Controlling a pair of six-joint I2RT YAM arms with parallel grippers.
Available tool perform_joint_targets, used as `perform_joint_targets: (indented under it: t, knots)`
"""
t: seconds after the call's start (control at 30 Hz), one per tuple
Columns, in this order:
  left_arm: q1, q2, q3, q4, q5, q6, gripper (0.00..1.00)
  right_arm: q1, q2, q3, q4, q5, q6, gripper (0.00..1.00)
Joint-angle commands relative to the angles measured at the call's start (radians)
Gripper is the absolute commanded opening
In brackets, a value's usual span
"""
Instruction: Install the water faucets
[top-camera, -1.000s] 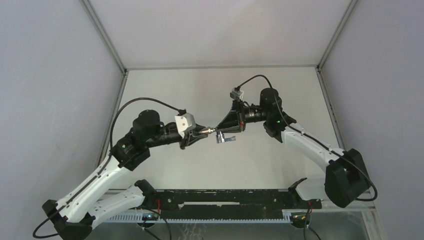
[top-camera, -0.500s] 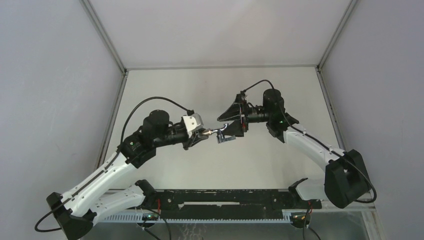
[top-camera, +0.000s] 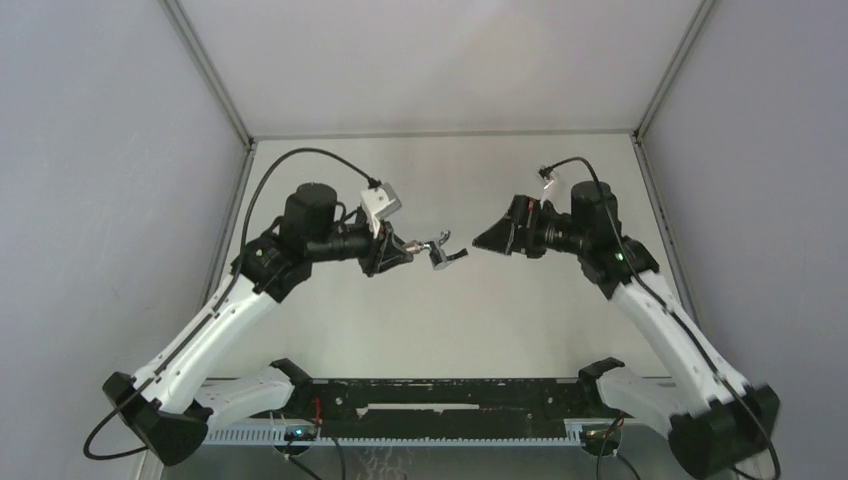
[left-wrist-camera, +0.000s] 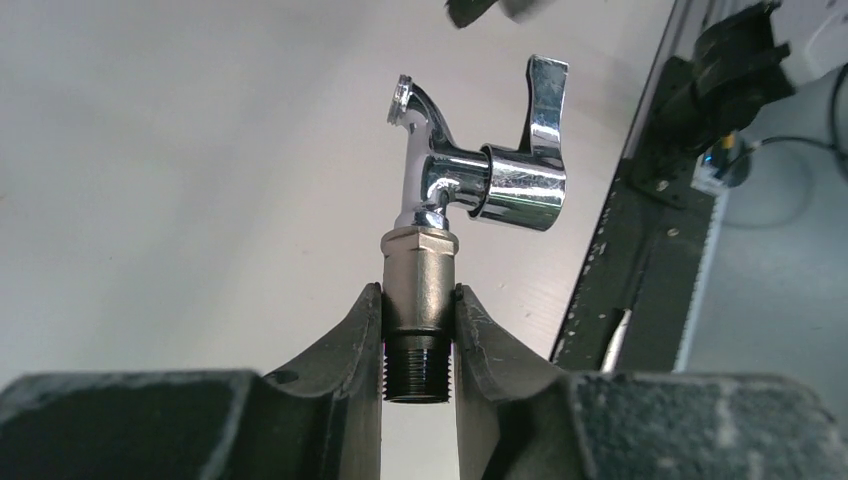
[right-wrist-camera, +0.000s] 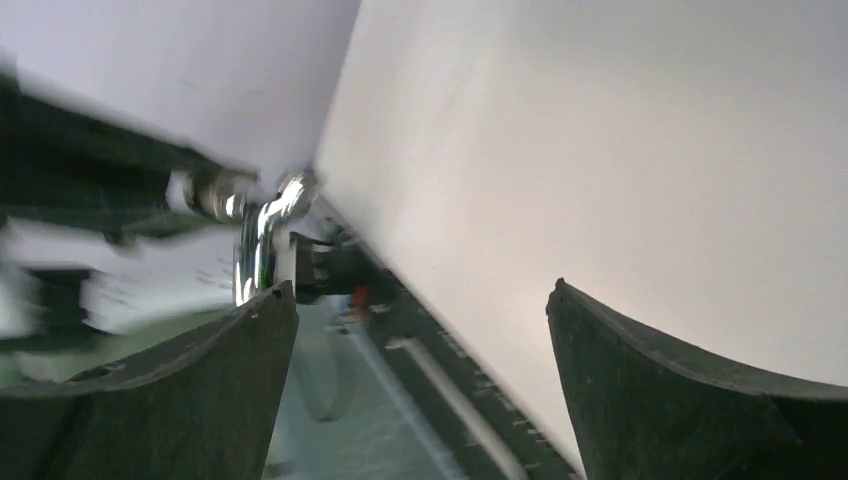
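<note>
The joined water faucet (left-wrist-camera: 470, 180) is one chrome angled tap on a dull-grey stub (left-wrist-camera: 419, 275) with a dark threaded end. My left gripper (left-wrist-camera: 419, 300) is shut on the stub and holds the faucet up in the air over the table; in the top view the faucet (top-camera: 438, 250) sticks out to the right of that gripper (top-camera: 405, 249). My right gripper (top-camera: 483, 241) is open and empty, a short way right of the faucet. In the blurred right wrist view the chrome tap (right-wrist-camera: 262, 240) shows above my left finger (right-wrist-camera: 180, 390).
The pale table (top-camera: 450, 320) lies below both arms. A black rail (top-camera: 440, 395) runs along the near edge, also in the left wrist view (left-wrist-camera: 640, 250). Grey walls and metal frame posts (top-camera: 205, 70) close in the sides and back.
My right gripper has let go of the tap and drawn back to the right, jaws open. My left arm has lifted the joined faucet up and slightly back.
</note>
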Motion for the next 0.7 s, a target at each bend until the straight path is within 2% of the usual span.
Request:
perform_joint_targets:
  t: [0.0, 0.07, 0.2, 0.3, 0.4, 0.43, 0.5, 0.67]
  knots:
    - [0.053, 0.108, 0.233, -0.138, 0.155, -0.109, 0.0, 0.21, -0.304, 0.014, 0.03, 0.481, -0.594, 1.0]
    - [0.062, 0.138, 0.262, -0.151, 0.169, -0.161, 0.0, 0.318, -0.406, -0.052, 0.133, 0.602, -0.738, 1.0]
    - [0.062, 0.162, 0.287, -0.165, 0.179, -0.193, 0.0, 0.55, -0.529, -0.157, 0.305, 0.747, -1.05, 1.0]
    - [0.064, 0.166, 0.301, -0.182, 0.185, -0.201, 0.0, 0.757, -0.522, -0.19, 0.376, 0.878, -1.308, 1.0]
    - [0.063, 0.166, 0.311, -0.195, 0.194, -0.201, 0.0, 0.945, -0.418, -0.194, 0.436, 1.066, -1.564, 1.0]
    - [0.063, 0.165, 0.31, -0.196, 0.199, -0.201, 0.0, 0.982, -0.373, -0.194, 0.455, 1.117, -1.656, 1.0]
    - [0.063, 0.162, 0.304, -0.197, 0.209, -0.201, 0.0, 1.021, -0.297, -0.195, 0.495, 1.178, -1.737, 1.0]
    - [0.063, 0.165, 0.301, -0.218, 0.228, -0.185, 0.0, 0.993, -0.203, -0.238, 0.624, 1.174, -1.807, 0.99]
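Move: My right hand is empty and wide open. The water faucet's body hangs about 8 cm to its left, some 4 cm back and perhaps 2 cm higher. The faucet's spout is about 7 cm left and level fore and aft; the brass connector is about 14 cm left and 1 cm back. My left hand already pinches that connector, and the faucet body lies some 7 cm to that hand's right and 1 cm back, about 1 cm lower. I swing my right hand back and up first, roughly 8 cm back and 11 cm up, then left and down towards the faucet's handle. On the way it rolls about 115 degrees, counter-clockwise looking along the fingers, which stay wide open. My left hand keeps its pinch on the connector, lifting a couple of centimetres and rolling some 20 degrees so the handle side comes up. ##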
